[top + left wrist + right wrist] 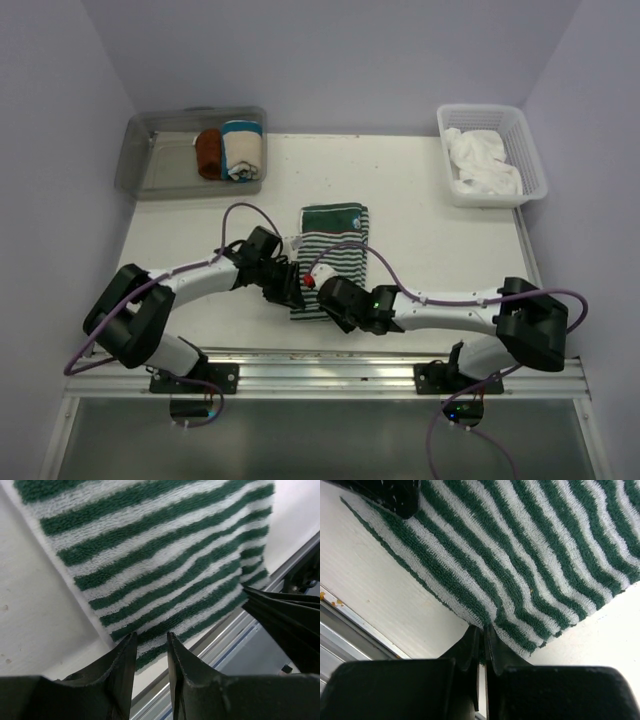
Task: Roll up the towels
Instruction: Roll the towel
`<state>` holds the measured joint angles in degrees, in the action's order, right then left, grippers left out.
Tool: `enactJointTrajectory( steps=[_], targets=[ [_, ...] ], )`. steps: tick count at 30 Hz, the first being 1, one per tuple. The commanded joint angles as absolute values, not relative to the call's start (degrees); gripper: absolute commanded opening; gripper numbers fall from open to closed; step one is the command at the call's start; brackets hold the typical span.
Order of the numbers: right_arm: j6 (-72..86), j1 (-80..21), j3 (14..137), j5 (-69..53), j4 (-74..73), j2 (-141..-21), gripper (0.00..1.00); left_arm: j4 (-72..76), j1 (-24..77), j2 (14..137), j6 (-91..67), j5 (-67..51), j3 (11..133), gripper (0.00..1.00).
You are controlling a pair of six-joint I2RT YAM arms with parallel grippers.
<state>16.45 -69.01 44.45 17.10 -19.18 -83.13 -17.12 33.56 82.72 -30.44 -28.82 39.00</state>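
The green-and-white striped towel (335, 245) lies flat on the table between the two arms, its dark green hem at the far end. My right gripper (482, 628) is shut on the towel's (535, 555) near edge, close to its right corner. My left gripper (151, 639) is partly shut, its fingers a little apart over the towel's (160, 555) near left corner, and table shows through the gap. From above the left gripper (292, 285) and the right gripper (322, 290) sit close together at that near edge. The white towel (482, 165) lies crumpled in a basket.
A white basket (532, 165) stands at the back right. At the back left, a clear bin (150, 150) holds a rolled rust-brown towel (209, 153) and a rolled cream towel (242, 150). A metal rail (330, 362) runs along the table's near edge.
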Motion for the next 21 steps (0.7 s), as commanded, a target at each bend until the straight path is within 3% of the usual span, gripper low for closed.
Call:
enactJointTrajectory(
  steps=[1,11,14,16,21],
  targets=[
    [15.82,-67.94,43.95,14.68,-17.84,-80.42,0.00,-15.56,33.84,85.24,-30.15,-28.13,39.20,0.34],
    [13.62,-63.20,45.44,7.22,-19.51,-77.43,0.00,-18.71,33.84,83.68,-30.41,-25.14,42.62,0.34],
    [12.92,-61.79,46.41,4.14,-20.30,-77.87,0.00,-20.12,33.75,79.55,-29.71,-21.54,43.77,0.41],
    [12.22,-61.09,46.93,0.63,-20.82,-78.22,0.00,-20.83,33.84,76.04,-28.04,-18.74,44.38,0.52],
    [10.72,-59.15,49.48,-6.05,-22.76,-80.51,0.00,-22.59,33.75,73.74,-24.71,-16.25,45.35,0.56]
  ],
)
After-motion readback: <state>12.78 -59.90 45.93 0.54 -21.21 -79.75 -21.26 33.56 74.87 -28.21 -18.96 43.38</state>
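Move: The towel's near-left corner lies about 3 cm back, 2 cm left and 2 cm below my left hand. The near-right corner, already pinched by my right hand, is some 14 cm to my left hand's right and 4 cm back, at about its height. From my right hand the towel's middle is about 16 cm ahead, 5 cm left and 2 cm below; the near table edge runs some 7 cm straight behind it. I keep the near-right corner pinched in my right hand and raise it about 2 cm, tipping the fingertips some 10 degrees back towards my base. My left hand first sinks a little over the towel's near-left part, then rises about 5 cm and goes forward some 4 cm away from that corner, fingers opening wider and their tips tilting forward. ##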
